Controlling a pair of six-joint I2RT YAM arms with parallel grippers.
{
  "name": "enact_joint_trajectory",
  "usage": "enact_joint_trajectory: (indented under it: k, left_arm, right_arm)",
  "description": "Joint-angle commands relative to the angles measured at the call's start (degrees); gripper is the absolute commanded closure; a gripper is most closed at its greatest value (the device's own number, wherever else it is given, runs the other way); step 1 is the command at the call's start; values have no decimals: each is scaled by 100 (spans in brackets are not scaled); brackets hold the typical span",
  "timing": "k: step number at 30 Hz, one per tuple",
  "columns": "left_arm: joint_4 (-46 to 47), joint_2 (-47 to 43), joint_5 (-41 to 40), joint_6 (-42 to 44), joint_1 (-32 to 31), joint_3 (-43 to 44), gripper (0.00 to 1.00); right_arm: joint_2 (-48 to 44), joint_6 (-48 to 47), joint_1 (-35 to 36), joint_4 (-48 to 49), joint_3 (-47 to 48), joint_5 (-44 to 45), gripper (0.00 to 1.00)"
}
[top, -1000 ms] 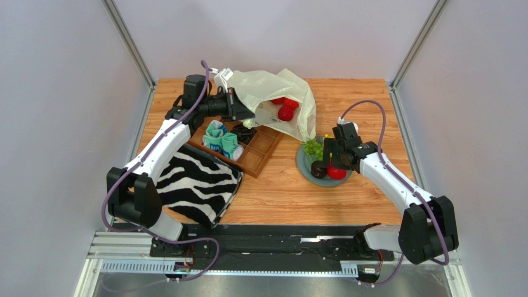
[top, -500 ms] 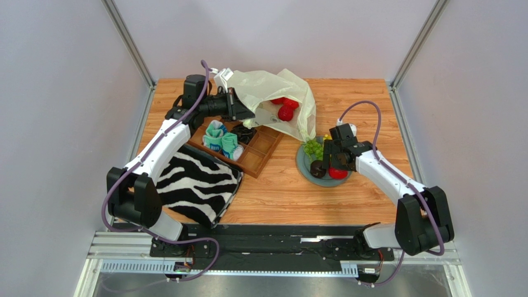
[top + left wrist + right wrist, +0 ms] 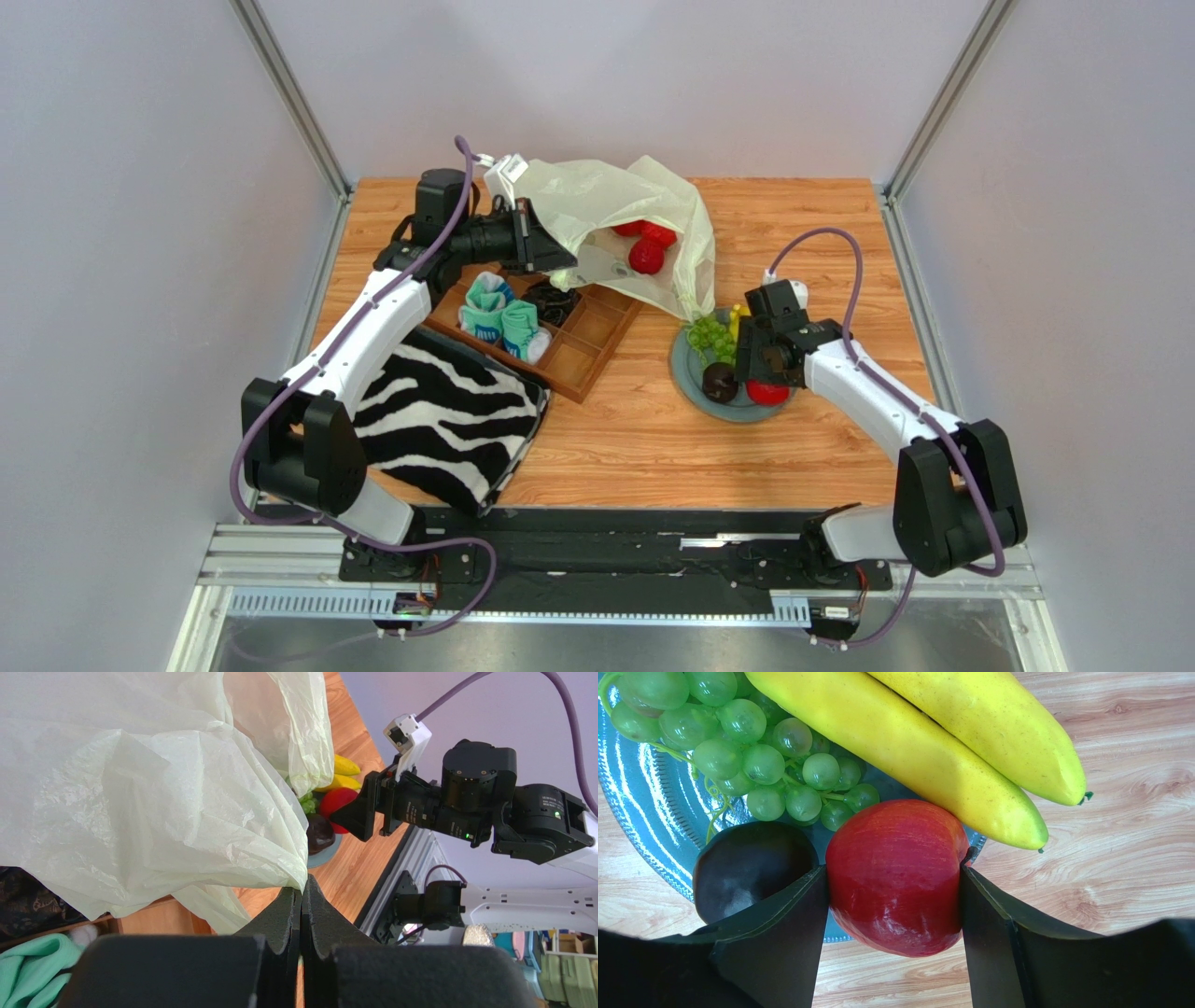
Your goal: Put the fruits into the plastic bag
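Note:
The plastic bag (image 3: 617, 210) lies at the back of the table with its mouth held up, and three red fruits (image 3: 645, 256) show inside. My left gripper (image 3: 303, 882) is shut on the bag's rim (image 3: 140, 798). A blue-grey plate (image 3: 647, 826) carries green grapes (image 3: 759, 749), two bananas (image 3: 913, 749), a dark purple fruit (image 3: 749, 868) and a red fruit (image 3: 896, 875). My right gripper (image 3: 892, 889) reaches down onto the plate, and both its fingers press against the sides of the red fruit. In the top view the right gripper (image 3: 751, 385) covers the upper part of that fruit.
A wooden compartment tray (image 3: 596, 350) holding teal-and-white rolled socks (image 3: 505, 319) sits left of the plate (image 3: 683, 371). A zebra-striped cloth (image 3: 442, 413) lies at the front left, under the left arm. The bag's lower edge hangs close to the grapes (image 3: 709, 336).
The right gripper has shifted slightly left over the plate and narrowed its jaws onto the red fruit. The left arm and the bag have stayed put.

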Motion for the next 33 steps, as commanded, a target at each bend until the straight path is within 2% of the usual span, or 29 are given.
enact_joint_trajectory:
  k: [1,11,17,19,23,29,33]
  left_arm:
    - [119,-150,93,-36,34,212,100]
    - [146,-142,111,-72,34,212,100]
    - [146,-150,111,-54,34,204,100]
    - [146,-159,111,-63,34,204,100]
    - [146,-168,111,-63,34,204,100]
    - [146,-177,128,-54,34,204,100]
    - [163,-168,154,-80,34,212,100]
  right_arm:
    - [-320,32,-6,-46,7,144,57]
    - [-1348,-3,380,-381,815,-540,61]
    - [-1437,128,713,391,1308,-1585,62]
    - [-1166,146,854,690,1544,-1868,62]
    - [-427,40,1232,850,2176,-1816,63]
    - [679,84,1312,1280,2967,-2255,64]
    - [1366,-21,1321,1351,3547,-1949,64]
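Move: The right hand already has the red apple between its fingers on the plate. The open mouth of the plastic bag lies about 22 cm to its left, 14 cm ahead and 9 cm higher. On the plate, the dark round fruit is some 8 cm left and level with it, the grapes 8 cm left and 7 cm ahead, the bananas about 7 cm straight ahead. From the left hand, the apple lies roughly 31 cm right, 11 cm back and 20 cm below. Keeping its grip on the red apple, the right hand lifts it off the plate and swings it about 20 cm left towards the bag's mouth, rising some 15 cm, mostly early, then reaching forward about 8 cm. On the way the fingers swing up by roughly 40 degrees to point more forward and left. The left hand stays put, still pinching the bag's rim. ##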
